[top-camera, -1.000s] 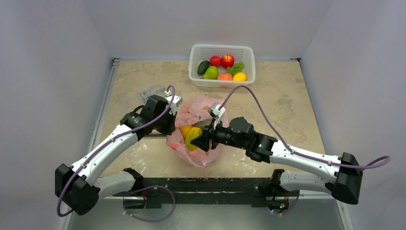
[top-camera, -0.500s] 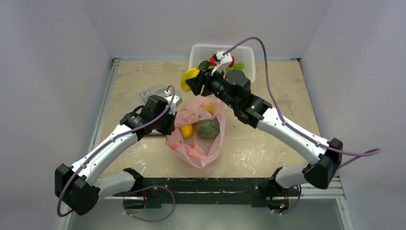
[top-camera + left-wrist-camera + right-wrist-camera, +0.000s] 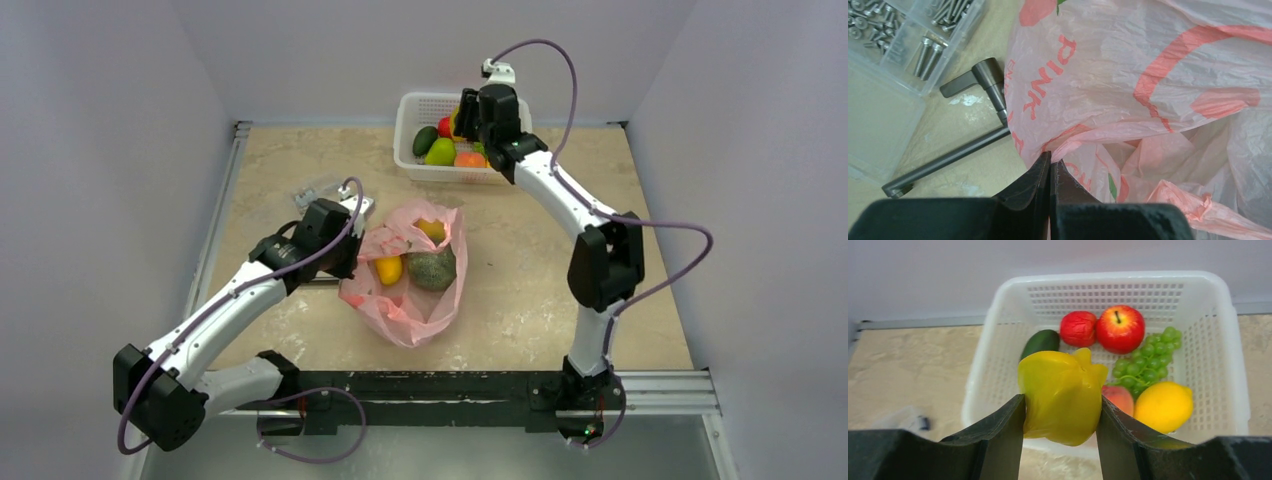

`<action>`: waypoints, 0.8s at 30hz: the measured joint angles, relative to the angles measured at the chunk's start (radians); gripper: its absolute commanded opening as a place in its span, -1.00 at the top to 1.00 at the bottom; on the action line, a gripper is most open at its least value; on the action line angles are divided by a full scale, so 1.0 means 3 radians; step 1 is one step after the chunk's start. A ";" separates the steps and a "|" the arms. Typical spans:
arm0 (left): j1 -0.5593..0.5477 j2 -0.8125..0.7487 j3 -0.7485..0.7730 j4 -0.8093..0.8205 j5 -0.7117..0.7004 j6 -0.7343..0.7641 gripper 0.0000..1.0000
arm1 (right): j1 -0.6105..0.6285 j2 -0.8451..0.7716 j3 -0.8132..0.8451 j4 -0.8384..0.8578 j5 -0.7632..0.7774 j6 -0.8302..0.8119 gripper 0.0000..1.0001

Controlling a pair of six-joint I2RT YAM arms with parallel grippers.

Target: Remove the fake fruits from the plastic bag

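The pink plastic bag [image 3: 405, 310] lies mid-table with its mouth open. Inside it show a small yellow fruit [image 3: 389, 270], a dull-green rough melon [image 3: 432, 268] and a yellow-orange fruit [image 3: 432, 230]. My left gripper [image 3: 355, 260] is shut on the bag's left rim; in the left wrist view the pink film [image 3: 1128, 75] is pinched at the closed tips of that gripper [image 3: 1050, 162]. My right gripper [image 3: 463, 117] hovers over the white basket [image 3: 420, 100], shut on a yellow-green fruit [image 3: 1063, 390] held between its fingers [image 3: 1010, 422].
The basket [image 3: 1108, 277] at the back holds two red apples [image 3: 1120, 327], green grapes [image 3: 1145, 360], a dark avocado shape [image 3: 1040, 342], a lemon [image 3: 1163, 405] and a peach. A clear box of screws [image 3: 878, 75] and a metal bar [image 3: 948, 160] lie left of the bag.
My right arm lifted the yellow-green fruit out of the bag and swung it back over the basket. The left gripper kept hold of the bag's rim.
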 measured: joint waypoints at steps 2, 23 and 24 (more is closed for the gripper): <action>0.0000 -0.0033 -0.0013 0.0013 -0.0092 0.0000 1.00 | -0.0090 0.0285 0.0239 -0.0080 0.0058 -0.0064 0.83; 0.0000 -0.0167 -0.0256 0.0388 -0.0164 0.0296 1.00 | -0.0393 0.1657 0.1657 -0.0926 0.0674 -0.0951 -0.94; 0.0000 -0.0168 -0.0262 0.0399 -0.0160 0.0320 1.00 | -0.0393 0.1657 0.1657 -0.0928 0.0680 -0.0987 -0.97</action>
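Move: The right gripper holds the yellow fruit high over the basket. Its drop spot, over the grapes and lemon, lies about 8 cm ahead, 10 cm right and 16 cm below. The lemon is some 5 cm ahead and 12 cm right, the grapes 11 ahead and 9 right, the peach 5 ahead and 5 right, the red apple 15 ahead and 5 right, all roughly 18 below. From the left gripper, the drop spot is about 36 cm ahead and 36 cm right, slightly lower. Sink the right gripper about 12 cm into the right half of the basket while carrying the yellow fruit some 9 cm forward and 9 cm right, rolling the wrist about 25 degrees, left side down, and tipping the fingers a bit downward. Stop over the grapes and lemon, then spread the fingers wide and let the fruit go. Keep the left gripper shut on the bag's rim, easing it barely forward. ##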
